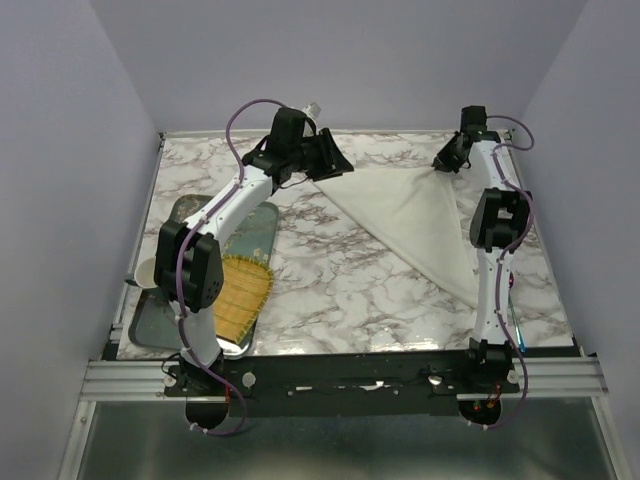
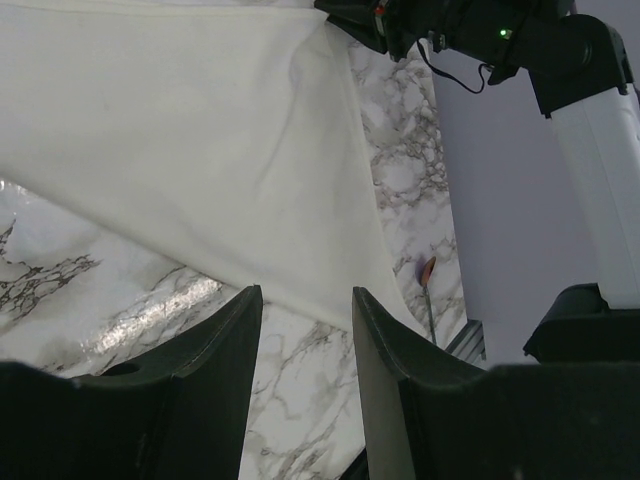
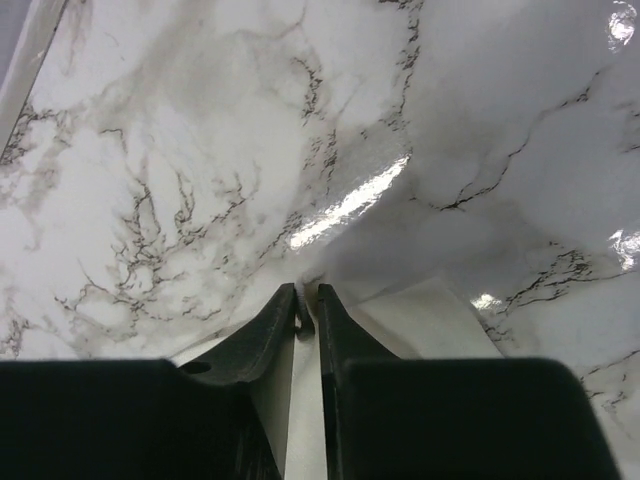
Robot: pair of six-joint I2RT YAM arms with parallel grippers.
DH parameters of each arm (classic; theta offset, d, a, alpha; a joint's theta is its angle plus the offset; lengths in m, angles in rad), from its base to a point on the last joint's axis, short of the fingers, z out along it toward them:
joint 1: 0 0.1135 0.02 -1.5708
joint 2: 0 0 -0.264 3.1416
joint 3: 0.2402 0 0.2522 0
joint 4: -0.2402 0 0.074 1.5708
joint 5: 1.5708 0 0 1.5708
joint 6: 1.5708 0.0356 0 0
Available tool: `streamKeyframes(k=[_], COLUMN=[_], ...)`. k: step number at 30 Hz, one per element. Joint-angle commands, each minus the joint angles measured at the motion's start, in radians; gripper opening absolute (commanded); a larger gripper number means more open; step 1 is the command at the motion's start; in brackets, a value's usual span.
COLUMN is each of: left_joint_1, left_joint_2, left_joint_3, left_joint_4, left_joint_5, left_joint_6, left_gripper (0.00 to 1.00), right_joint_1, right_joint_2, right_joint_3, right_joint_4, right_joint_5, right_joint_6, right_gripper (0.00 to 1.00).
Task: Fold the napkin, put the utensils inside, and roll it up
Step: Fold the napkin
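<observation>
The cream-white napkin (image 1: 410, 215) lies as a folded triangle on the marble table, its long edge running from the far left to the near right. My right gripper (image 1: 443, 158) is at the far right corner, its jaws closed to a narrow gap with cloth pinched between them (image 3: 307, 290); more napkin (image 3: 420, 320) shows under the fingers. By the far left corner, my left gripper (image 1: 335, 160) is open (image 2: 305, 292), with only bare marble between its fingers and the napkin (image 2: 200, 150) just ahead. The spoon (image 2: 427, 272) lies near the right table edge, partly hidden by the right arm (image 1: 511, 290).
A metal tray (image 1: 150, 325) sits at the near left with a yellow fringed mat (image 1: 243, 295) on it, partly under the left arm. Grey walls close in the table on the left, back and right. Bare marble (image 1: 340, 290) lies between the tray and the napkin.
</observation>
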Motion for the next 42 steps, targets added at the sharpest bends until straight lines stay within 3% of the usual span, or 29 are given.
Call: streamKeyframes(k=[1, 32, 34, 35, 36, 37, 39, 42], left_joint_1=[0.004, 0.008, 0.010, 0.010, 0.011, 0.011, 0.010, 0.011], left_joint_2=[-0.046, -0.032, -0.031, -0.031, -0.032, -0.032, -0.028, -0.028], left_joint_3=[-0.040, -0.069, -0.067, -0.069, -0.070, -0.073, -0.076, -0.078], left_joint_4=[0.031, 0.050, 0.048, 0.048, 0.051, 0.054, 0.063, 0.066], left_joint_5=[0.027, 0.042, 0.044, 0.044, 0.044, 0.044, 0.050, 0.059], left_joint_6=[-0.007, -0.015, -0.015, -0.015, -0.015, -0.017, -0.021, -0.029], left_gripper=[0.50, 0.50, 0.50, 0.50, 0.50, 0.50, 0.50, 0.50], right_joint_1=[0.013, 0.007, 0.007, 0.006, 0.006, 0.006, 0.001, -0.013], right_joint_2=[-0.109, -0.129, -0.121, -0.113, -0.109, -0.104, -0.086, -0.046], right_joint_3=[-0.021, -0.079, -0.064, -0.061, -0.056, -0.053, -0.055, -0.056], right_joint_4=[0.050, 0.001, 0.003, 0.006, 0.010, 0.023, 0.033, 0.058], right_joint_5=[0.061, 0.185, 0.157, 0.144, 0.128, 0.105, 0.059, -0.002], right_joint_6=[-0.050, -0.052, -0.067, -0.072, -0.076, -0.075, -0.044, 0.022], right_gripper=[0.20, 0.21, 0.28, 0.37, 0.53, 0.59, 0.65, 0.65])
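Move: The right fingertips, low over the table, still pinch the loose tip of the napkin's folded-over layer. The napkin's far right corner lies about 3 cm to their right and 2 cm back, barely below; the napkin's left end is some 34 cm to the left and level. The red-ended spoon is roughly 34 cm back and 12 cm right. From the left hand, the far right corner is about 16 cm ahead, 31 cm right and 23 cm below. Keeping its pinch on the loose tip of the napkin, the right hand draws it straight up about 6 cm, sinks back a little, and eases some 2 cm to the right with a slight roll, left side down. After a short hold there the fingers open wide and let the cloth go. ##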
